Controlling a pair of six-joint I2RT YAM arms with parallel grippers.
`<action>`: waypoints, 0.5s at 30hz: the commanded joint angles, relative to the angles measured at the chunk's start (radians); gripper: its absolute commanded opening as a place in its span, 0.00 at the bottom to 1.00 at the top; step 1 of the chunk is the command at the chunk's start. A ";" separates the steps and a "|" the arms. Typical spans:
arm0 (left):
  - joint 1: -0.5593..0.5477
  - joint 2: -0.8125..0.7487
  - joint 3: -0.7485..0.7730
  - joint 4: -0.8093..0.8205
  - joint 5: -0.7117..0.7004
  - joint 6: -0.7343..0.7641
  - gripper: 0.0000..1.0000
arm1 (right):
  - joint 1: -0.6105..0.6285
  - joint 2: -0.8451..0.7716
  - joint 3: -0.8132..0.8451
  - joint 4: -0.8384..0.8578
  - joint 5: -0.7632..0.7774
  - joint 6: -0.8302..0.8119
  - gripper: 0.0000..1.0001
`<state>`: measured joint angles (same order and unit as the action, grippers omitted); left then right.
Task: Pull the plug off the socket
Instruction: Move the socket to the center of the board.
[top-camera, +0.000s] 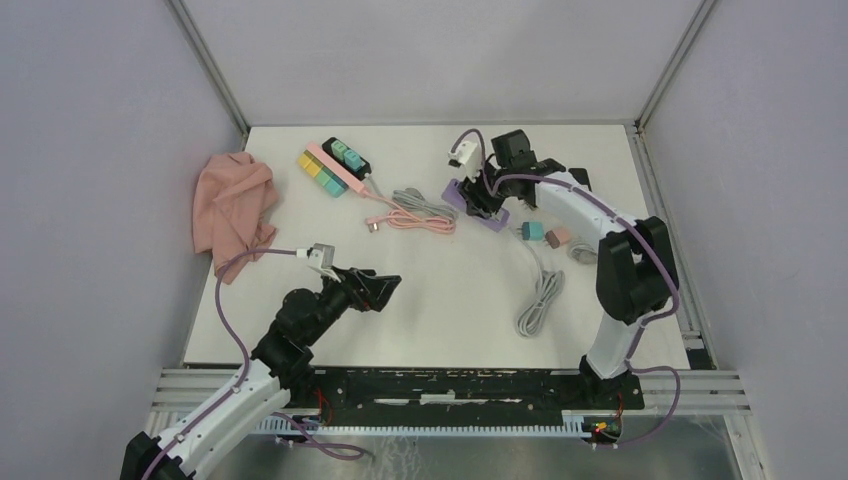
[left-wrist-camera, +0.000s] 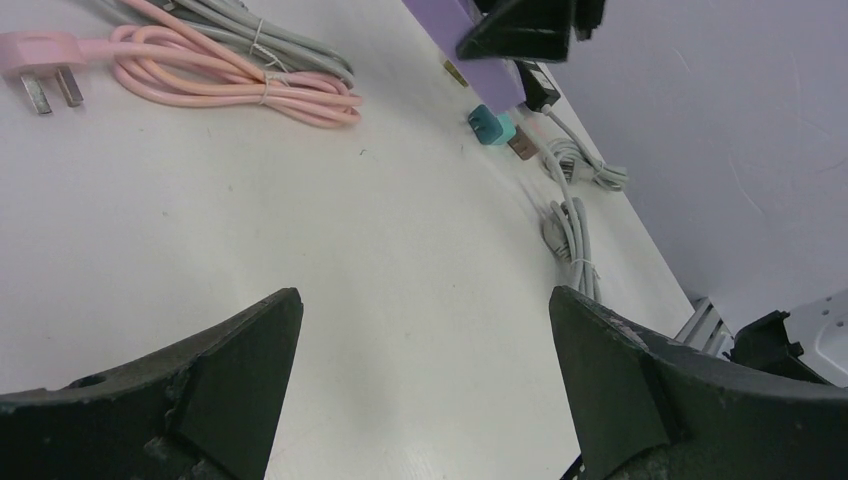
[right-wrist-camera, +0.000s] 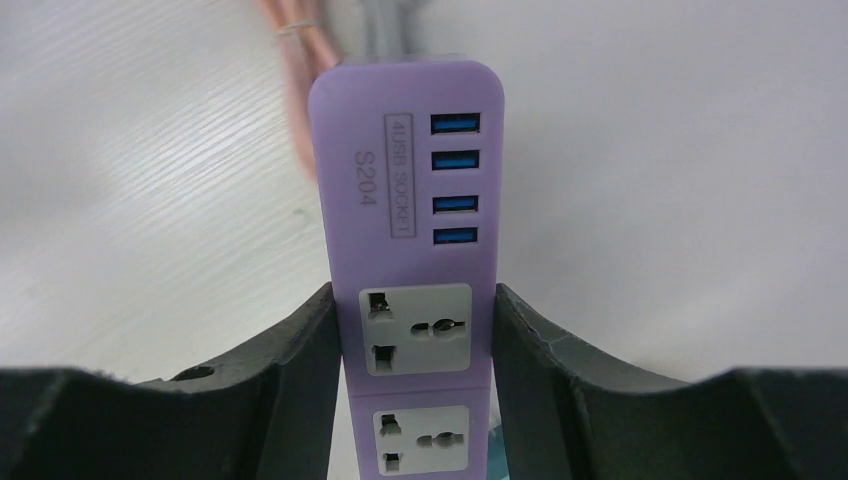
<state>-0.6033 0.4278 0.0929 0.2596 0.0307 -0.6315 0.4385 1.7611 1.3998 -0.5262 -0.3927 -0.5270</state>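
Observation:
A purple socket strip (top-camera: 460, 191) is held in the air above the back right of the table. My right gripper (top-camera: 486, 201) has closed on it and is carrying it. In the right wrist view its fingers (right-wrist-camera: 310, 340) press against both long sides of the strip (right-wrist-camera: 415, 200), and the two sockets showing there are empty. A teal plug (top-camera: 532, 231) and a pinkish plug (top-camera: 558, 237) sit at the strip's right end; I cannot tell whether either is plugged in. My left gripper (top-camera: 385, 290) hovers open over bare table at the front left (left-wrist-camera: 425, 295), far from the strip (left-wrist-camera: 490, 75) and the teal plug (left-wrist-camera: 492, 127).
A pink cloth (top-camera: 234, 203) lies at the left edge. At the back are a pink strip (top-camera: 335, 172) with coloured adapters, a black strip (top-camera: 350, 158), a coiled pink cable (top-camera: 415, 217) and a grey one (top-camera: 411, 197). Another grey cable bundle (top-camera: 540, 300) lies in front of the plugs.

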 joint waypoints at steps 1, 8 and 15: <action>0.004 -0.030 -0.008 0.031 0.000 -0.044 0.99 | -0.037 0.110 0.111 0.255 0.206 0.303 0.04; 0.004 -0.047 -0.001 0.008 -0.006 -0.041 0.99 | -0.041 0.372 0.412 0.188 0.541 0.473 0.14; 0.004 -0.066 0.011 -0.025 -0.008 -0.041 0.99 | -0.084 0.525 0.549 0.138 0.565 0.533 0.40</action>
<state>-0.6033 0.3790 0.0841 0.2352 0.0284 -0.6319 0.3866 2.2375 1.8465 -0.3969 0.0994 -0.0772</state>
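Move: The right hand already holds the purple socket and takes it to a clear patch in the far middle of the board, about 16 cm ahead, 4 cm right and 11 cm below. The yellow plug lies some 9 cm ahead and 15 cm right, the teal plug level and 14 cm right, and the folded grey cord about 8 cm ahead and 11 cm left. From the left hand the patch is roughly 34 cm ahead, 20 cm right and 13 cm below. The right arm sweeps the held socket forward about 16 cm towards the clear patch at the far middle of the board, passing between the folded grey cord on its left and the yellow plug on its right, while sinking some 5 cm and drifting slightly right. On the way the wrist turns clockwise about 40 degrees, bringing the socket's USB end round to point more nearly straight away from the base; the fingers keep their grip on its sides and the travel slows towards the end. ##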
